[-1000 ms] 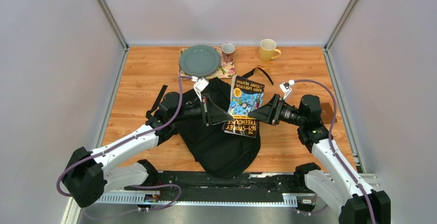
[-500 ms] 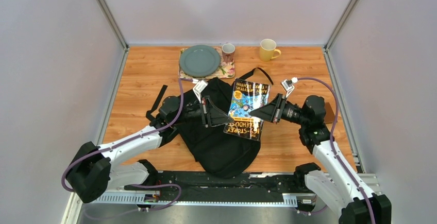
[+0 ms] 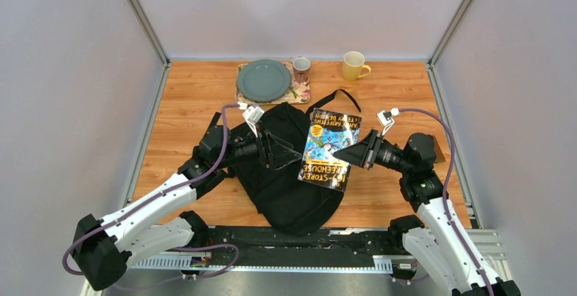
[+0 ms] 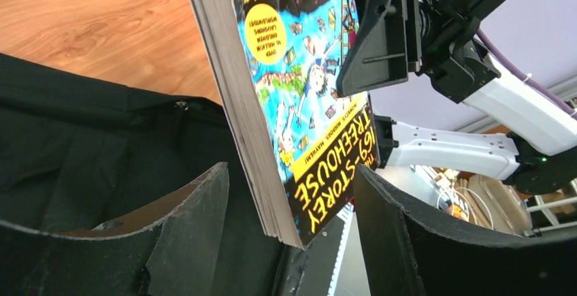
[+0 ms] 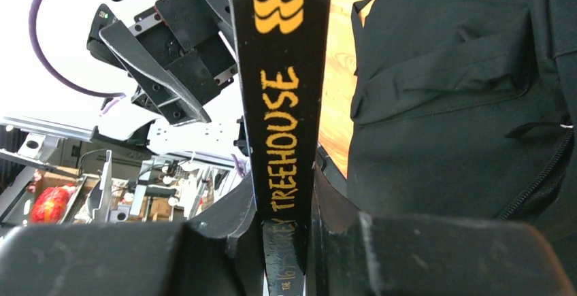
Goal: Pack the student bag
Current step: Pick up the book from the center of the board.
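The student bag (image 3: 286, 190) lies flat mid-table, black, with its zip showing in the right wrist view (image 5: 449, 105). A colourful paperback book (image 3: 331, 150) hangs tilted above the bag's right side. My right gripper (image 3: 336, 152) is shut on the book's black spine (image 5: 282, 105), one finger on each cover (image 5: 282, 221). My left gripper (image 3: 297, 154) stands open at the book's left edge; in the left wrist view the book's page edge (image 4: 235, 105) sits between the fingers (image 4: 289, 204) without touching them. The bag (image 4: 102, 139) lies below.
At the back stand a grey-green plate (image 3: 263, 80) on a floral mat (image 3: 300, 94), a brown mug (image 3: 301, 68) and a yellow mug (image 3: 354, 64). A bag strap (image 3: 338, 95) loops behind the book. A small brown wallet (image 3: 437, 152) lies behind the right arm.
My right gripper has shut on the book's spine, and my left gripper has opened and let go of it. The book has shifted slightly to the right; the left arm has drawn back a little.
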You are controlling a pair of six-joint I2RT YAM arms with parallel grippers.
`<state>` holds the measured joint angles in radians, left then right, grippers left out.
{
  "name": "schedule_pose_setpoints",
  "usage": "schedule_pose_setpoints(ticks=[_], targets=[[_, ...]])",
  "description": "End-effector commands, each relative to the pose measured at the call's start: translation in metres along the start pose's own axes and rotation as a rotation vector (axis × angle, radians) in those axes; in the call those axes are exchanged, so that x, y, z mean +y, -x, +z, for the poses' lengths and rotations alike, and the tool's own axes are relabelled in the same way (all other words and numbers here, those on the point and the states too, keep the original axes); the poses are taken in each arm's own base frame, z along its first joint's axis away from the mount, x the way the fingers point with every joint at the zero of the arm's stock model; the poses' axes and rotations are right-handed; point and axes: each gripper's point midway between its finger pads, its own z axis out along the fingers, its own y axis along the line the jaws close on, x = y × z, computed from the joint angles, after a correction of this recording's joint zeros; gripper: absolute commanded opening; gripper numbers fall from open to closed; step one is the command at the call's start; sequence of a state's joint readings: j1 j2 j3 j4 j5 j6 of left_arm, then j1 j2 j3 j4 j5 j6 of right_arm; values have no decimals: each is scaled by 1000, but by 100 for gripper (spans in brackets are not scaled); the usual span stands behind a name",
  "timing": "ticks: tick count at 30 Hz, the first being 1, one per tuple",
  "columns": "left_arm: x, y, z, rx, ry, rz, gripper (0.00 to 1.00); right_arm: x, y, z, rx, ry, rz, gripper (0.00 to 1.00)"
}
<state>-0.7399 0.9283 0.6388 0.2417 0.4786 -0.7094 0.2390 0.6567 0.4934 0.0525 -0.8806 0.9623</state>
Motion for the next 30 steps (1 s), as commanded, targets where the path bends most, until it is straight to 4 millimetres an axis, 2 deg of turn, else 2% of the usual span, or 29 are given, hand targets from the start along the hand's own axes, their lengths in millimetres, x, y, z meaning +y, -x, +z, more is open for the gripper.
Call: schedule_pose_setpoints(ticks=[1, 3, 5, 8, 13, 15, 16, 17, 18, 19, 21, 26, 27, 30], targets=[[-13, 20, 8, -27, -50, 109, 74, 35, 1, -4, 53, 119, -84, 0], [-15, 24, 15, -18, -75, 132, 74, 43, -1, -7, 64, 147, -110, 0], [-9, 25, 23, -16, -61, 135, 75, 53, -3, -9, 84, 185, -141, 0], [-15, 31, 31, -31, -106, 123, 75, 65, -8, -12, 143, 237, -169, 0], [-23, 32, 40, -42, -203, 87, 76, 72, -22, -16, 230, 297, -228, 0], [-28, 27, 37, -39, -253, 73, 76, 68, -26, -17, 254, 289, -268, 0], [-36, 35, 34, -76, -293, 74, 76, 66, -29, -19, 272, 290, -289, 0], [-35, 31, 31, -77, -307, 65, 76, 62, -31, -18, 290, 284, -293, 0], [-44, 35, 26, -91, -352, 58, 77, 57, -35, -19, 317, 252, -262, 0], [-48, 35, 23, -91, -377, 57, 77, 52, -35, -18, 325, 250, -306, 0], [-55, 31, 17, -71, -424, 64, 77, 47, -38, -17, 355, 265, -286, 0], [-59, 17, 12, -10, -471, 65, 77, 55, -33, -15, 356, 302, -339, 0], [-65, 17, 8, -6, -506, 66, 77, 56, -34, -16, 368, 307, -336, 0], [-66, 13, 7, 18, -525, 56, 77, 60, -36, -16, 402, 341, -344, 0]])
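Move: The book is already pinched by the right hand at its spine; its middle lies about 3 cm left of that hand and 1 cm ahead, nearly level. From the open left hand, the book's middle is roughly 10 cm to the right, 1 cm ahead and about level. The bag lies on the table below: about 14 cm left of the right hand, 5 cm ahead and 22 cm down. Back by about 5 cm goes the right hand, swinging some 25 degrees counter-clockwise and still pinching the book's spine. The open left hand first goes right and slightly forward towards the book's free edge, then back and up to finish 4 cm higher, its fingertips tipping up and turning clockwise, stopping close to that edge without closing. ##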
